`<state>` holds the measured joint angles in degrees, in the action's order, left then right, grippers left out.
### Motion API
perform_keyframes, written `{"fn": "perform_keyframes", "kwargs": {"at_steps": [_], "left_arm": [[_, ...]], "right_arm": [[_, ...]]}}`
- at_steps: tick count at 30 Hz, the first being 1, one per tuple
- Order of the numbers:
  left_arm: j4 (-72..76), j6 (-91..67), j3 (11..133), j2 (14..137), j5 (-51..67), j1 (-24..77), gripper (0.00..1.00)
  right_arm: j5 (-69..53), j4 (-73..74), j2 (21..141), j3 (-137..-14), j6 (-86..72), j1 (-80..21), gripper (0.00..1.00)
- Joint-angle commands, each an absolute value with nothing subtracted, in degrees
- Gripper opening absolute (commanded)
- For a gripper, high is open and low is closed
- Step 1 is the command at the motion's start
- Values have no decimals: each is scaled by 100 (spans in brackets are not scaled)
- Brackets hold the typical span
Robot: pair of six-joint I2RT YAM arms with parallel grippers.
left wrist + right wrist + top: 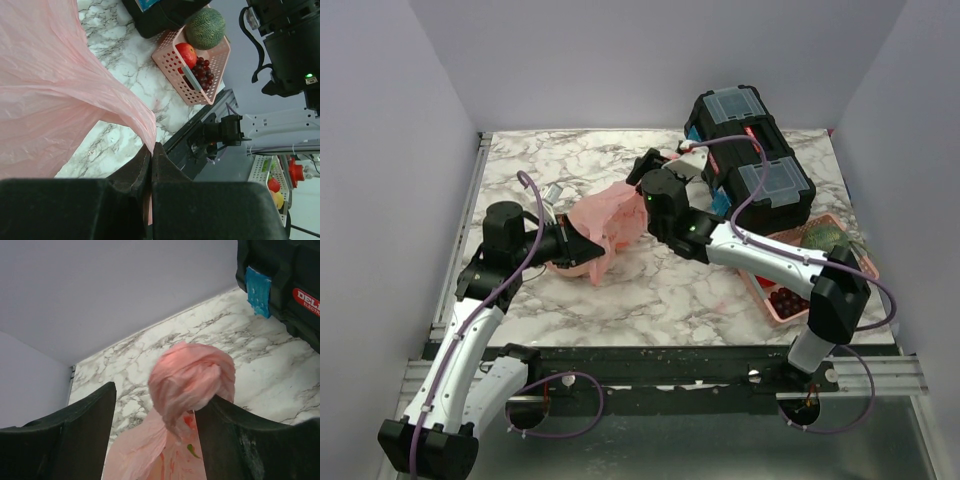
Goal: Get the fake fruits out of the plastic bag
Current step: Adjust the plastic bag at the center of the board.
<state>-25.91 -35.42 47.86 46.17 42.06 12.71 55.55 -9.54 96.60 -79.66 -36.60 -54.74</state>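
The pink plastic bag (pixel 605 225) lies on the marble table between both arms, its top tied into a knot (pixel 192 377). My left gripper (pixel 151 150) is shut on a stretched fold of the bag (pixel 60 90), at its near-left side (pixel 578 243). My right gripper (pixel 160 395) stands open around the knot, its right finger (pixel 235 435) touching it and its left finger (pixel 85 430) apart from it. The fake fruits are mostly hidden inside the bag; a reddish patch (pixel 188 421) with a green leaf (pixel 192 450) shows through the film.
A black toolbox (pixel 750 150) stands at the back right. A rigid pink basket (pixel 172 65) at the right edge holds a green melon (pixel 205 27), a red apple (pixel 186 52) and dark grapes (pixel 202 75). The table's front edge runs some way off on the near side of the left gripper.
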Motion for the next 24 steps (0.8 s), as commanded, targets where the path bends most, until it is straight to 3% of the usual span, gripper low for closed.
{"fn": "perform_keyframes", "kwargs": {"at_steps": [1, 5, 10, 15, 19, 24], "left_arm": [[-2766, -3377, 4869, 4454, 4058, 1248, 0], [-2969, -3267, 4899, 4267, 3451, 1248, 0], [-3274, -3109, 5076, 4271, 2859, 1239, 0], [-3278, -3050, 5074, 4302, 2845, 1244, 0], [-3234, -3059, 4986, 4335, 2980, 1240, 0], [-3261, -3102, 4826, 4435, 3143, 1239, 0]], "right_arm": [[5887, -1410, 9622, -7699, -3467, -5304, 56], [5837, -1514, 9225, -7142, -3483, -5261, 30], [4455, -1809, 8522, -6236, -3212, -4815, 16], [2248, -2460, 7904, -5248, -2867, -4030, 9], [541, -2426, 7928, -5276, -2372, -3701, 1], [-1838, -2208, 8220, -5411, -1524, -3507, 1]]}}
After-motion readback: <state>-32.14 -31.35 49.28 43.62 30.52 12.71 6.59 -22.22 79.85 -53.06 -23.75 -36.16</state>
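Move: At the right hand's open fingertips, about 2 cm ahead and 1 cm to the right, the plastic bag's gathered handle stands up between the pads. The bag's body lies roughly 8 cm back, 11 cm left and 14 cm below this hand; the toolbox's middle is some 19 cm right, 3 cm ahead and 15 cm lower. From the left hand, shut on the bag's near edge, the handle is about 20 cm ahead, 15 cm right and 5 cm higher. Closing on the upright handle, the right fingers pinch the plastic while the hand sinks some 4.5 cm and pulls right about 9 cm towards the toolbox, then comes back left nearly 4 cm as it turns about 30 degrees counter-clockwise. The left hand keeps its shut grip and draws the near edge some 3 cm left, edging forward and down, turning slightly counter-clockwise. ##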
